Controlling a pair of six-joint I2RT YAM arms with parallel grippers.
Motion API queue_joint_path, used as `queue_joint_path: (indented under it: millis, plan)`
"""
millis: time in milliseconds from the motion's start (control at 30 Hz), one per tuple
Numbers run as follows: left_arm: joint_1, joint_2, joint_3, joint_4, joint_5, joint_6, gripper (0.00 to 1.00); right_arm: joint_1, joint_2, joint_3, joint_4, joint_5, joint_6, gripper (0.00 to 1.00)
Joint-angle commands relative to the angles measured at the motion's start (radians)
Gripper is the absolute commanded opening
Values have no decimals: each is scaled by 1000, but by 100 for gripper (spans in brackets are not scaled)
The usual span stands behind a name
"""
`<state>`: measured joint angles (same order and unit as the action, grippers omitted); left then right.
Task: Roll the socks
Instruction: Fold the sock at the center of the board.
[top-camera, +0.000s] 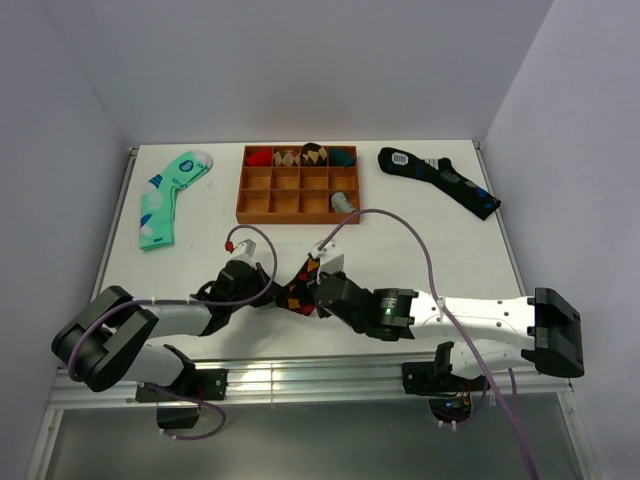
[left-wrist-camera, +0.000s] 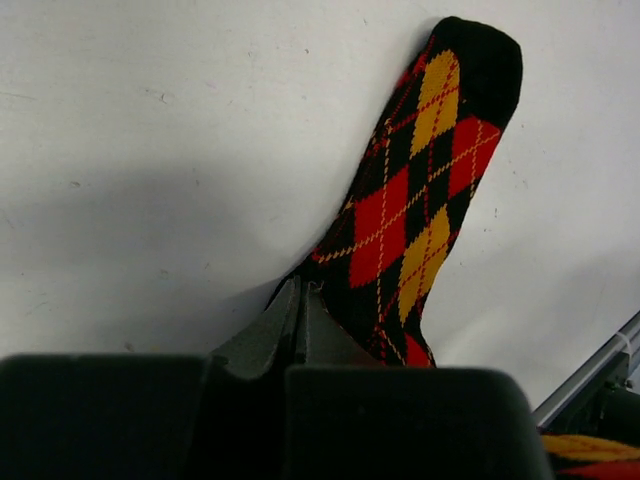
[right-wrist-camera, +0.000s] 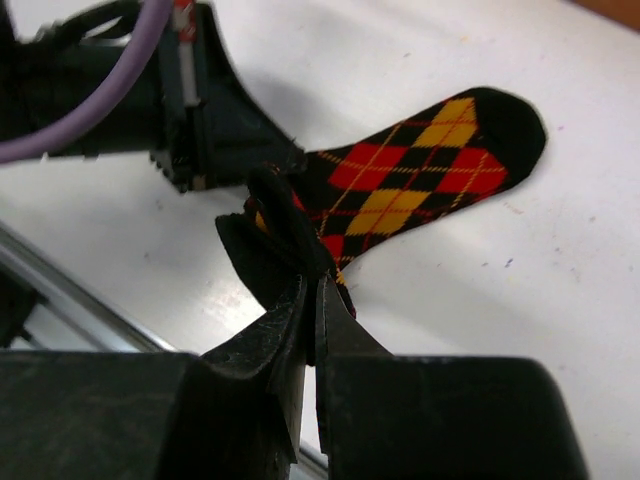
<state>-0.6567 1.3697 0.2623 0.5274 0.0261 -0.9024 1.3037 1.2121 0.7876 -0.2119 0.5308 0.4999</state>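
Observation:
The black argyle sock (top-camera: 298, 288) (left-wrist-camera: 420, 200) (right-wrist-camera: 420, 175), with red, orange and tan diamonds, lies near the table's front edge between both arms, toe pointing away. My left gripper (top-camera: 279, 293) (left-wrist-camera: 300, 298) is shut, pinching the sock's side edge low on the table. My right gripper (top-camera: 312, 298) (right-wrist-camera: 318, 288) is shut on the sock's black cuff end, which is bunched and lifted above the table. The left gripper's fingers (right-wrist-camera: 270, 150) meet the sock just beyond that fold.
A wooden compartment tray (top-camera: 298, 219) at the back centre holds several rolled socks. A mint green and white sock (top-camera: 165, 195) lies back left. A dark navy sock (top-camera: 440, 178) lies back right. A metal rail (right-wrist-camera: 60, 270) runs along the front edge.

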Motion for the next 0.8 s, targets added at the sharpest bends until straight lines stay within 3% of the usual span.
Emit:
queue_joint_path:
  millis: [0,333,767]
  plan:
    - [-18,-12,43,-136,-75,43,0,-85,-29,53,43,-41,-34,9]
    - [-26,-63,101,-303,-84,105,0,-296,12,76,101,-155,-101,8]
    - [-27,-86,120,-374,-57,157,0,-373,254,170,178,-224,-158,5]
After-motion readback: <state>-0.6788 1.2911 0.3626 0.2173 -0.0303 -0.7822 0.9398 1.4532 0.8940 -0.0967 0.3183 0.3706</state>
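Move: The right hand holds the sock's cuff up off the board; the toe it is brought towards lies about 11 cm ahead, 1 cm to the right and roughly 9 cm below. The sock's middle, under the left fingertips, is some 8 cm left, 2 cm ahead and 10 cm below the right hand; the wooden box is centred 31 cm ahead and 4 cm left. From the left hand the toe lies about 8 cm ahead and 10 cm right, at board level. Left fingertips still pin the sock; the right carries its cuff 11 cm forward towards the toe, dipping last. ##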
